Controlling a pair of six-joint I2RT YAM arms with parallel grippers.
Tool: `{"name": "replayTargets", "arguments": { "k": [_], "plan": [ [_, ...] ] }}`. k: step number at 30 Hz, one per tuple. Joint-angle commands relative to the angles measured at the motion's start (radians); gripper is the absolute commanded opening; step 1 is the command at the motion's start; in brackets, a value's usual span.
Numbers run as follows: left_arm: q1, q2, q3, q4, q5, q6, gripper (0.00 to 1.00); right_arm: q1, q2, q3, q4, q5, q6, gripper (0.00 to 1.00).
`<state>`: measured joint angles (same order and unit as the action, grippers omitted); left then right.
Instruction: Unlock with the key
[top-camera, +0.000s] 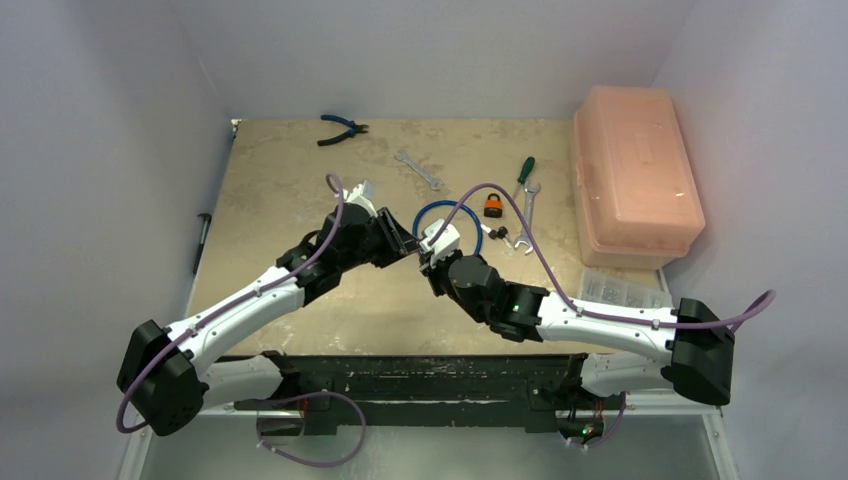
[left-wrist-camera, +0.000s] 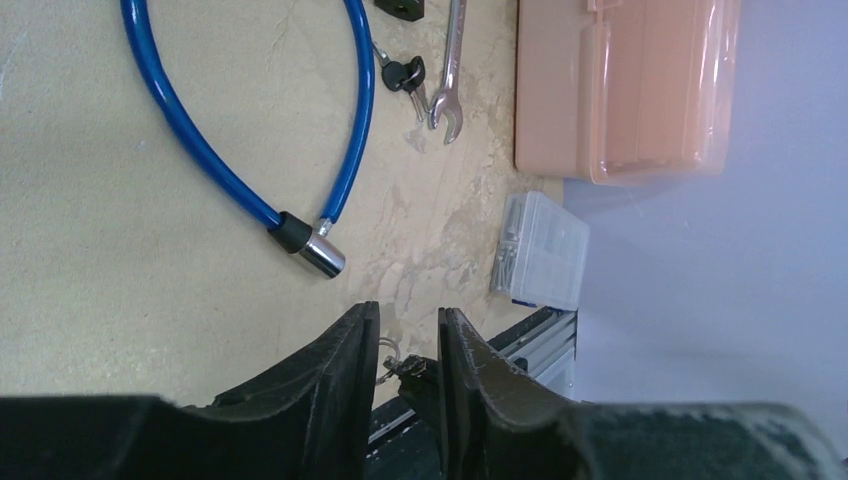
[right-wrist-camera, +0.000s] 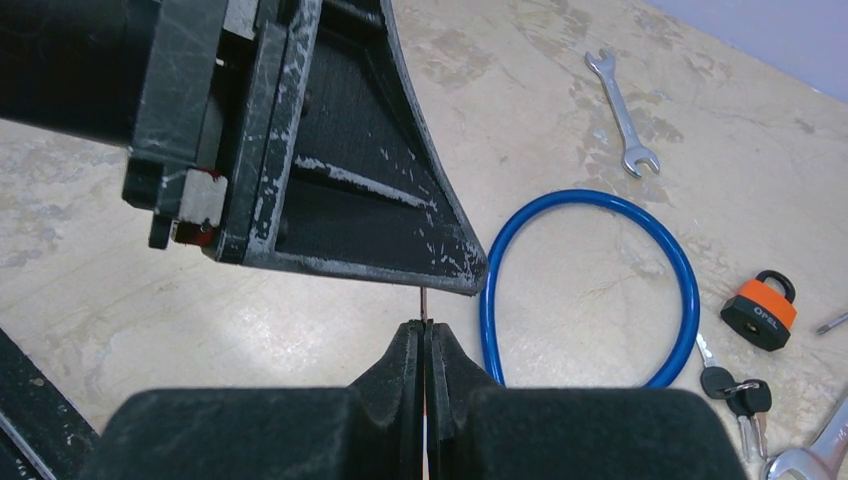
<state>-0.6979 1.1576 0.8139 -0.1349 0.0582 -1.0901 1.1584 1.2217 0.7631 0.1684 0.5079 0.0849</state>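
My right gripper (right-wrist-camera: 424, 325) is shut on a thin key (right-wrist-camera: 423, 303), whose blade shows edge-on just past the fingertips. My left gripper (left-wrist-camera: 408, 310) meets it above mid-table. Its fingers (left-wrist-camera: 350, 350) stand a little apart, with the key's head and ring (left-wrist-camera: 400, 365) in the gap between them. The two grippers touch tips in the top view, left gripper (top-camera: 408, 246) and right gripper (top-camera: 428, 262). A blue cable lock (left-wrist-camera: 250, 130) lies coiled on the table, its chrome end (left-wrist-camera: 325, 255) joined to the other end. An orange padlock (right-wrist-camera: 760, 310) sits beyond it.
A bunch of spare keys (right-wrist-camera: 735, 390) lies by the cable. Wrenches (top-camera: 418, 170) (top-camera: 527, 205), a green screwdriver (top-camera: 524, 170) and blue pliers (top-camera: 342, 128) lie further back. A pink box (top-camera: 635, 175) and a clear box of screws (top-camera: 625, 290) stand at the right.
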Motion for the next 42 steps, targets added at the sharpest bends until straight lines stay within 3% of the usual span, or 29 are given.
{"name": "replayTargets", "arguments": {
  "k": [1,8,18,19,24,26,29,33,39,42],
  "plan": [
    [-0.011,0.011,-0.005,0.05,-0.008,-0.011,0.28,0.007,-0.002,0.048,0.016,0.03,-0.013,0.0],
    [-0.019,0.028,-0.007,0.057,-0.004,-0.009,0.0,0.012,-0.002,0.05,0.017,0.031,-0.012,0.0],
    [-0.02,0.001,-0.008,0.082,-0.022,0.037,0.0,0.014,-0.018,0.059,-0.026,0.04,0.088,0.0],
    [-0.02,-0.008,-0.007,0.085,-0.025,0.052,0.0,0.013,-0.022,0.066,-0.044,0.021,0.11,0.02],
    [-0.02,-0.062,-0.005,0.117,-0.032,0.139,0.0,0.012,-0.081,0.069,-0.089,0.01,0.164,0.53],
    [-0.021,-0.091,-0.009,0.162,-0.025,0.19,0.0,0.011,-0.106,0.08,-0.121,0.019,0.183,0.65],
    [-0.02,-0.132,-0.011,0.183,-0.02,0.259,0.0,0.006,-0.167,0.084,-0.142,-0.016,0.204,0.74],
    [-0.02,-0.17,0.006,0.182,0.029,0.389,0.0,-0.051,-0.258,0.028,-0.086,-0.195,0.199,0.8],
    [-0.018,-0.235,0.037,0.176,0.08,0.501,0.0,-0.229,-0.394,-0.032,0.02,-0.495,0.262,0.81],
    [-0.019,-0.243,0.071,0.178,0.179,0.539,0.0,-0.296,-0.41,-0.015,0.014,-0.644,0.308,0.81]
  ]
}}
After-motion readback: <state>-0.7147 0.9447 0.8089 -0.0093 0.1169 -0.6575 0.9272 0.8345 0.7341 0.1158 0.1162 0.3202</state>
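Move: The key bunch is already pinched in the right fingertips, about 1 cm ahead and 1 cm left of that hand's point. It also reaches between the left hand's part-open fingers, roughly 1 cm ahead, 2 cm right and 1 cm below. From the left hand, the blue lock's metal cylinder lies on the table about 8 cm right, level fore and aft, some 18 cm below; the black-headed keys are around 11 cm ahead and 18 cm right. The key bunch changes hands in mid-air. The left fingers settle about 1 cm lower and close on it, while the right hand holds still; then the right fingers open wide, let go, and that hand lifts about 10 cm, drawing away to the right and slightly back, rolling its left side up. The left hand keeps its grip and rises some 8 cm, tilting its fingertips up about 30 degrees. ##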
